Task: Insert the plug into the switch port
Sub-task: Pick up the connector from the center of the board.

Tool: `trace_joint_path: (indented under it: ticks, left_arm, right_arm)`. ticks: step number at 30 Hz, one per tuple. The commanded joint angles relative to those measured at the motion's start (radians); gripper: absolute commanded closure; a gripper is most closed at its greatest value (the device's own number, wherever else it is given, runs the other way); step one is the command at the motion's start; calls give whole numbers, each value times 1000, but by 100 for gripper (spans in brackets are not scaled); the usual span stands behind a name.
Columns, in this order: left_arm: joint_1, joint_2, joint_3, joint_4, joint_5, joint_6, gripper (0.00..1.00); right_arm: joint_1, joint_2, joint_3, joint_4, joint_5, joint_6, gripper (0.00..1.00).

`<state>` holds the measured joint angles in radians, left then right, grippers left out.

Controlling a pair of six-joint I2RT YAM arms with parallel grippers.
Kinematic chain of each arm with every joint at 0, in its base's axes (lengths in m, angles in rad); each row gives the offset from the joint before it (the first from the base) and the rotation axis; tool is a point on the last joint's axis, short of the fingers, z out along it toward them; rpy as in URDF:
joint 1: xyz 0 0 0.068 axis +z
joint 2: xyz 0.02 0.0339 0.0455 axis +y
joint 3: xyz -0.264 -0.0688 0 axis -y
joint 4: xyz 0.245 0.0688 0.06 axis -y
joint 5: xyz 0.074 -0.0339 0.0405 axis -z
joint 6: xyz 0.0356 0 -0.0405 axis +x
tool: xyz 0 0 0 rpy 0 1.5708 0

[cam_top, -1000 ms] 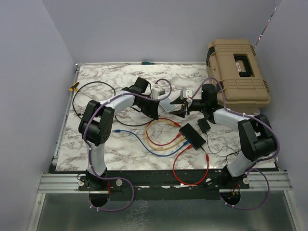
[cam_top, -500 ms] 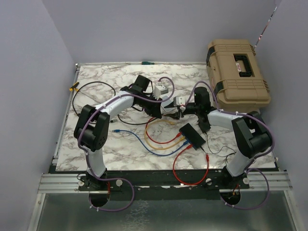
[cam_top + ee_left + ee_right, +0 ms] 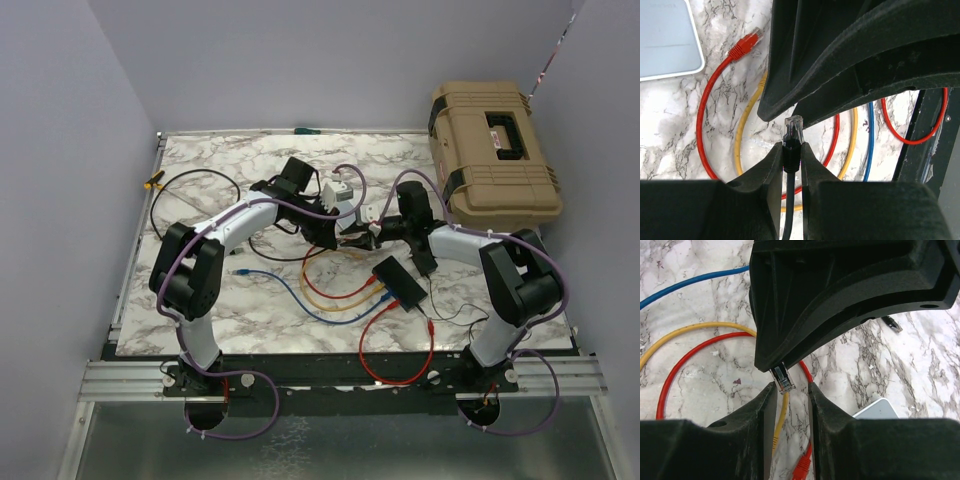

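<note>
The plug [image 3: 793,127], a clear connector on a black cable, is pinched by its black boot in my left gripper [image 3: 791,147], which is shut on it. It shows again in the right wrist view as the plug [image 3: 783,378], its tip just between the fingertips of my right gripper [image 3: 791,387]. Those jaws stand apart, with a gap beside the plug. In the top view the left gripper [image 3: 334,245] and right gripper [image 3: 368,232] meet nose to nose above the cables. The switch [image 3: 399,282], a flat black box, lies on the table just in front of them.
Red, yellow and blue cables [image 3: 335,295] loop out from the switch. A loose red plug [image 3: 746,44] lies near a small grey-white box [image 3: 667,40]. A black power adapter [image 3: 424,262] sits right of the switch. A tan case [image 3: 492,150] stands at the back right.
The two grippers have come together until the plug's tip sits between the right fingertips. The right jaws have narrowed. The left grip on the plug is unchanged.
</note>
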<state>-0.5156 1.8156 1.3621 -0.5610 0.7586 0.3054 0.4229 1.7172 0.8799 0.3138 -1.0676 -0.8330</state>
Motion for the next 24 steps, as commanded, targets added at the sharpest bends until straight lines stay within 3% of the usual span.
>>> trace_joint_path:
  ticks: [1,11,19,24]
  left_arm:
    - [-12,-11,-2,-37,35,36,100]
    - [-14,19,10,-74,41,67,100]
    - [-14,34,19,-86,31,76,97]
    - [-14,33,19,-87,18,78,91]
  right_arm:
    - [7,19,29,-47,-34,-37,69]
    - [7,21,43,-94,-66,-67,69]
    - [8,27,67,-164,-78,-99,99]
    - [8,23,67,-179,-70,-112,99]
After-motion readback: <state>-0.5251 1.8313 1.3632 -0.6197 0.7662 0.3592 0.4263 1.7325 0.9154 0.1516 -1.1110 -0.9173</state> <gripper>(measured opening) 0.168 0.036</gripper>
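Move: The black cable's clear plug sticks out of the left gripper, its middle about 2 cm right of and 1 cm below the left hand. From the right hand the same plug is level and straight to the left, roughly 1 cm off, between the open fingertips. About 10 cm below the right hand, the white switch lies 11 cm ahead and 1 cm right, the red plug 3 cm ahead and 7 cm right, the black box 6 cm back and 14 cm right. The clear plug, still pinched by its black boot in the left gripper, has the right fingers close on its free end: from about a third open they go nearly shut in the second half. Meanwhile both hands travel together, back towards the bases and somewhat down, some 1.5 cm back and 1 cm lower, barely turning. ##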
